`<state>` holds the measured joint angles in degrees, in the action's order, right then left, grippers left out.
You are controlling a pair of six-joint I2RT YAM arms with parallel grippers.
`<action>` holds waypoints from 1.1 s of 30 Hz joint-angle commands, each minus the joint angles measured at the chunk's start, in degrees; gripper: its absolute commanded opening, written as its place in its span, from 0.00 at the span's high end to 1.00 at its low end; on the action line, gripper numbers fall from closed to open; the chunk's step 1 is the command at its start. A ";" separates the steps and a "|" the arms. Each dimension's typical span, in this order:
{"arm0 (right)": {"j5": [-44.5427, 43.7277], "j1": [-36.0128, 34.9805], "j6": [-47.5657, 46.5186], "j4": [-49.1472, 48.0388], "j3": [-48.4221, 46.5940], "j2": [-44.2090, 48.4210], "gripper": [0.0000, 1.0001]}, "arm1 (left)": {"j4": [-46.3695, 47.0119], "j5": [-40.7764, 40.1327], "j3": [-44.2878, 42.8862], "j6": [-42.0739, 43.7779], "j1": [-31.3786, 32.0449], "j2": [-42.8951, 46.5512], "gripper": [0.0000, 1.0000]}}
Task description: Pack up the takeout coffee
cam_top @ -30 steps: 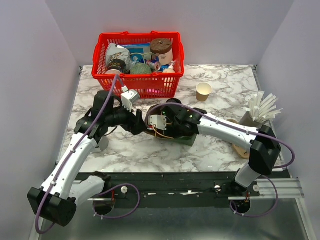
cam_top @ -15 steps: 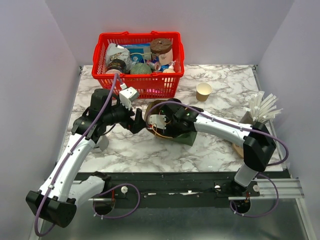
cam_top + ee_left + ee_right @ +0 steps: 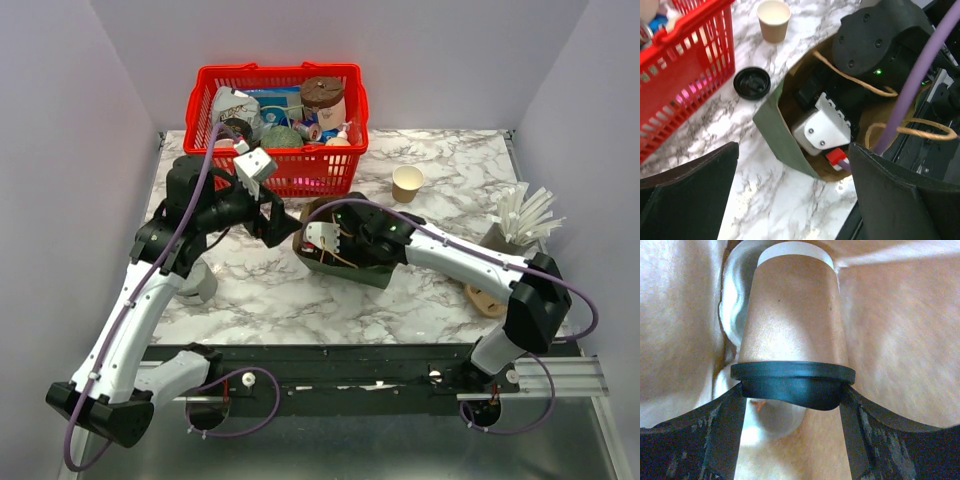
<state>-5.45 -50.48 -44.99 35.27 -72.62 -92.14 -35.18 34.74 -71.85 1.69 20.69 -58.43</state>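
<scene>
The takeout coffee [image 3: 792, 315], a tan kraft cup with a black lid [image 3: 792, 382], is held by its lid, bottom down, inside the brown paper bag [image 3: 352, 268]. My right gripper [image 3: 792, 390] reaches into the bag's mouth and is shut on the lidded end of the cup, one finger on each side. In the top view the right gripper [image 3: 325, 243] is down in the bag. My left gripper [image 3: 795, 200] hangs open over the marble just left of the bag's green outer wall [image 3: 777, 132], touching nothing. In the top view the left gripper [image 3: 275, 222] is beside the bag.
An open kraft cup [image 3: 407, 183] stands behind the bag, and a loose black lid [image 3: 752, 82] lies near the red basket [image 3: 275, 165] full of groceries. A holder of white sticks [image 3: 522, 218] is at the right edge. A grey cylinder [image 3: 203, 285] sits by the left arm.
My left gripper has opened wider and risen, away from the bag's edge. The right arm stays in the bag with the cup, shifted slightly.
</scene>
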 commanded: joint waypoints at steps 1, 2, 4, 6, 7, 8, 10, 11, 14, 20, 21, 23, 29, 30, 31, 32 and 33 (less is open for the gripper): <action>4.22 0.38 -0.88 1.73 -0.51 3.63 0.98 | 5.12 3.23 -2.94 0.67 -0.38 -3.96 0.01; 5.01 0.38 -0.89 2.34 -0.59 3.55 0.92 | 5.29 3.23 -3.29 0.85 -0.65 -4.49 0.01; 5.10 0.38 -0.10 4.54 -1.03 2.58 0.67 | 6.00 3.40 -3.82 0.85 -1.00 -5.63 0.01; 5.01 0.47 0.43 4.72 -1.03 2.31 0.57 | 6.35 3.93 -3.82 1.20 -1.26 -6.16 0.01; 5.01 0.38 0.61 4.29 -1.03 2.66 0.54 | 6.44 3.93 -3.73 1.29 -1.26 -6.25 0.01; 5.01 0.47 0.69 4.02 -1.12 2.84 0.53 | 6.70 3.93 -3.64 1.38 -1.35 -6.34 0.01; 5.10 0.47 0.87 3.32 -1.56 3.45 0.45 | 7.14 4.02 -3.64 1.38 -1.70 -6.87 0.01; 5.01 0.56 0.87 3.32 -1.65 3.80 0.43 | 7.40 4.37 -3.73 1.38 -1.79 -7.13 0.01; 4.84 0.56 0.52 2.09 -1.56 5.64 0.27 | 7.76 5.33 -4.26 2.00 -2.05 -8.62 0.01; 5.10 0.47 1.05 0.15 -2.52 8.03 0.12 | 8.37 7.18 -5.05 2.70 -2.14 -11.09 0.01; 5.01 0.47 1.13 0.24 -2.87 8.37 0.12 | 8.20 7.62 -5.14 2.87 -2.14 -11.43 0.01; 5.01 0.47 1.31 0.59 -3.58 8.90 0.09 | 8.11 8.23 -5.14 4.01 -2.14 -11.53 0.01; 8.00 0.56 2.36 1.65 -3.58 11.89 0.02 | 6.79 10.78 -6.28 7.44 -2.14 -13.55 0.01; 8.35 0.56 2.45 1.73 -3.41 12.42 0.02 | 7.31 11.39 -6.28 7.62 -2.06 -14.07 0.01; 8.88 0.47 2.37 1.65 -2.71 13.20 0.02 | 8.01 12.01 -6.19 7.62 -2.05 -14.42 0.01; 10.01 0.56 2.45 1.39 -2.27 14.43 0.01 | 8.80 13.06 -6.11 7.27 -1.88 -14.77 0.01; 10.46 0.56 2.54 0.95 -1.74 15.14 0.01 | 10.55 13.42 -6.02 6.75 -1.70 -15.47 0.01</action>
<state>0.97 -50.13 -43.48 36.95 -74.83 -80.68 -28.29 43.16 -76.51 7.11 18.81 -72.01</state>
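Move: The right hand still grips the coffee cup by its lid inside the paper bag, with the cup's middle some 4 cm below it and the cup carrier about 9 cm below. The loose black lid lies on the table about 10 cm ahead and 11 below; the empty cup stands roughly 13 ahead, 13 right and 8 below. From the left hand, the coffee cup is about 5 cm ahead, 16 right and 24 below. The right hand opens off the coffee cup, rising about 8 cm; the left, empty, goes forward 5 cm. ##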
